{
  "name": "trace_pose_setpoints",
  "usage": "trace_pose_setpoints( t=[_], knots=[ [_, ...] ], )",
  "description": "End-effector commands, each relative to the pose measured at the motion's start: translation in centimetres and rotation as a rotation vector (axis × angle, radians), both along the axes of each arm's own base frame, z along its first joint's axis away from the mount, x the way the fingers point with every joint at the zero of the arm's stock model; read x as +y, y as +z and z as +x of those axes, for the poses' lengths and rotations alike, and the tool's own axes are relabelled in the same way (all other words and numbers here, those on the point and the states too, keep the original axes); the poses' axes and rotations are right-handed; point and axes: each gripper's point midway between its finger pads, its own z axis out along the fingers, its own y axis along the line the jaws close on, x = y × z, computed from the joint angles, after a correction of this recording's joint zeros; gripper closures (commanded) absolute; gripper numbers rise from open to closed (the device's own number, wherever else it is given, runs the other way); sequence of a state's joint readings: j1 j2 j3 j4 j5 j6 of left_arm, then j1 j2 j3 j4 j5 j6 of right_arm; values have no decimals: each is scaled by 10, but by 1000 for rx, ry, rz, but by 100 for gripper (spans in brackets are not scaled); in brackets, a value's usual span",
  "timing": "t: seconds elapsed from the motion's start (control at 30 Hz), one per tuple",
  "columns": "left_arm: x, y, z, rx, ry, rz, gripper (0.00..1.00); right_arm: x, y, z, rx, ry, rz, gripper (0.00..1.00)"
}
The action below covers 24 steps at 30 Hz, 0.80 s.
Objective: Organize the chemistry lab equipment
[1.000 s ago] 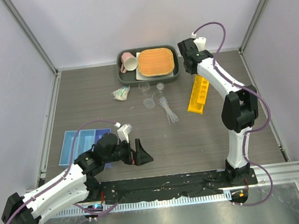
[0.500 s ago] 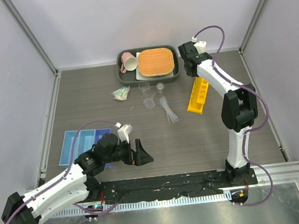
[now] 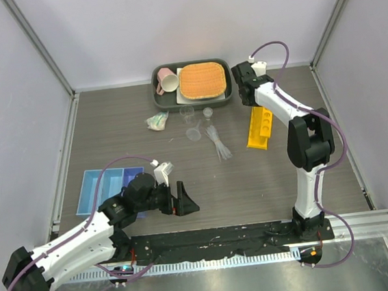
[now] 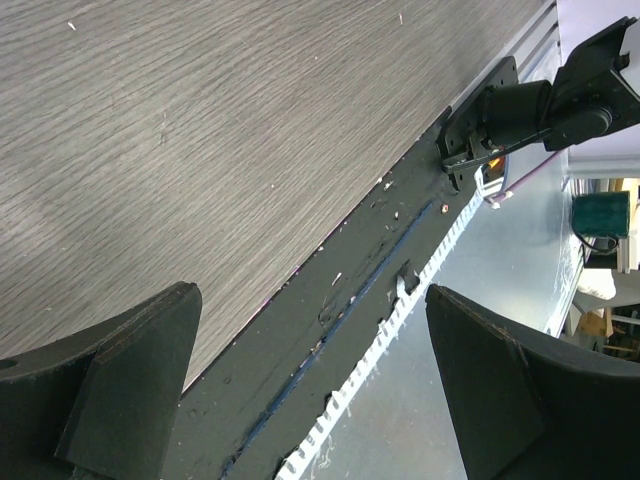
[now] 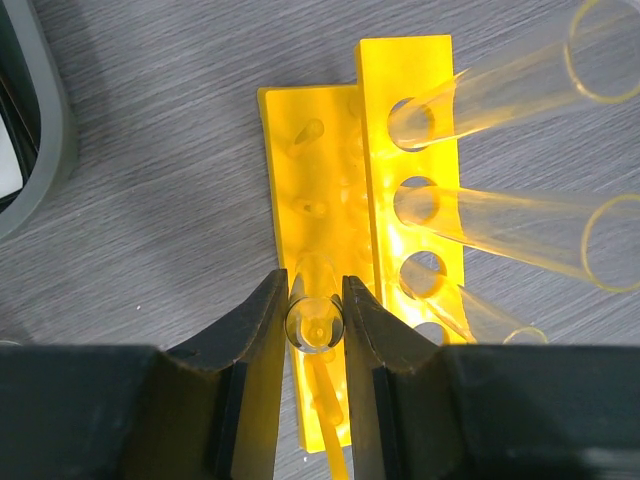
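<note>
My right gripper is shut on a thin clear glass tube, seen end-on, just over the yellow holed tube rack. Three more glass tubes lean in the rack's holes. From above, the right gripper hangs at the far end of the rack. Small clear beakers, a funnel and pipettes lie mid-table. The blue three-compartment tray sits near left. My left gripper is open and empty beside it, over the table's near edge.
At the back, a dark tray holds a pink mug and an orange woven mat. A small green and white item lies left of the beakers. A black rail runs along the near edge.
My right gripper has moved down and slightly nearer with the tube in it. The yellow rack has turned slightly. The left arm has barely moved.
</note>
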<state>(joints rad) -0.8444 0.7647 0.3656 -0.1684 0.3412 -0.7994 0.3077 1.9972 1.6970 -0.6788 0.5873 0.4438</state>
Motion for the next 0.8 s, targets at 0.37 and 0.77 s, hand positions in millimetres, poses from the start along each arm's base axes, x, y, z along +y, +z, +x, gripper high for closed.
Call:
trace_pose_setpoints(
  t=[0.37,0.77],
  knots=[
    [-5,4,0,-32,-27,-12,0,-7,2,-4,-44,-26,25,65],
    [-6,4,0,-31,-32,-6,0,-6,31,-11,-93,-13,54,47]
  ],
)
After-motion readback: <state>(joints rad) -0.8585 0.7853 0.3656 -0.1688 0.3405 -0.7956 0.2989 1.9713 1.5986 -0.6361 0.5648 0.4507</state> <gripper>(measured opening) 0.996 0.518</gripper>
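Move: The yellow rack's middle lies about 8 cm below the right hand and 2 cm to its right, with a clear test tube held upright over the peg row. The clear tubes already in the rail stand roughly 6 cm right and 2 cm ahead. The dark tray is some 16 cm ahead and 28 cm left, the pipette bundle 10 cm back and 19 cm left. From the left hand the rack is about 38 cm ahead and 33 cm right. The held test tube is lowered upright onto the yellow rack's row of pegs, the right hand sinking about 3 cm and drifting a centimetre or so back. Near the bottom the fingers part from their narrow grip to roughly half open, letting go of the tube, and the hand starts back up by just under 1 cm. ##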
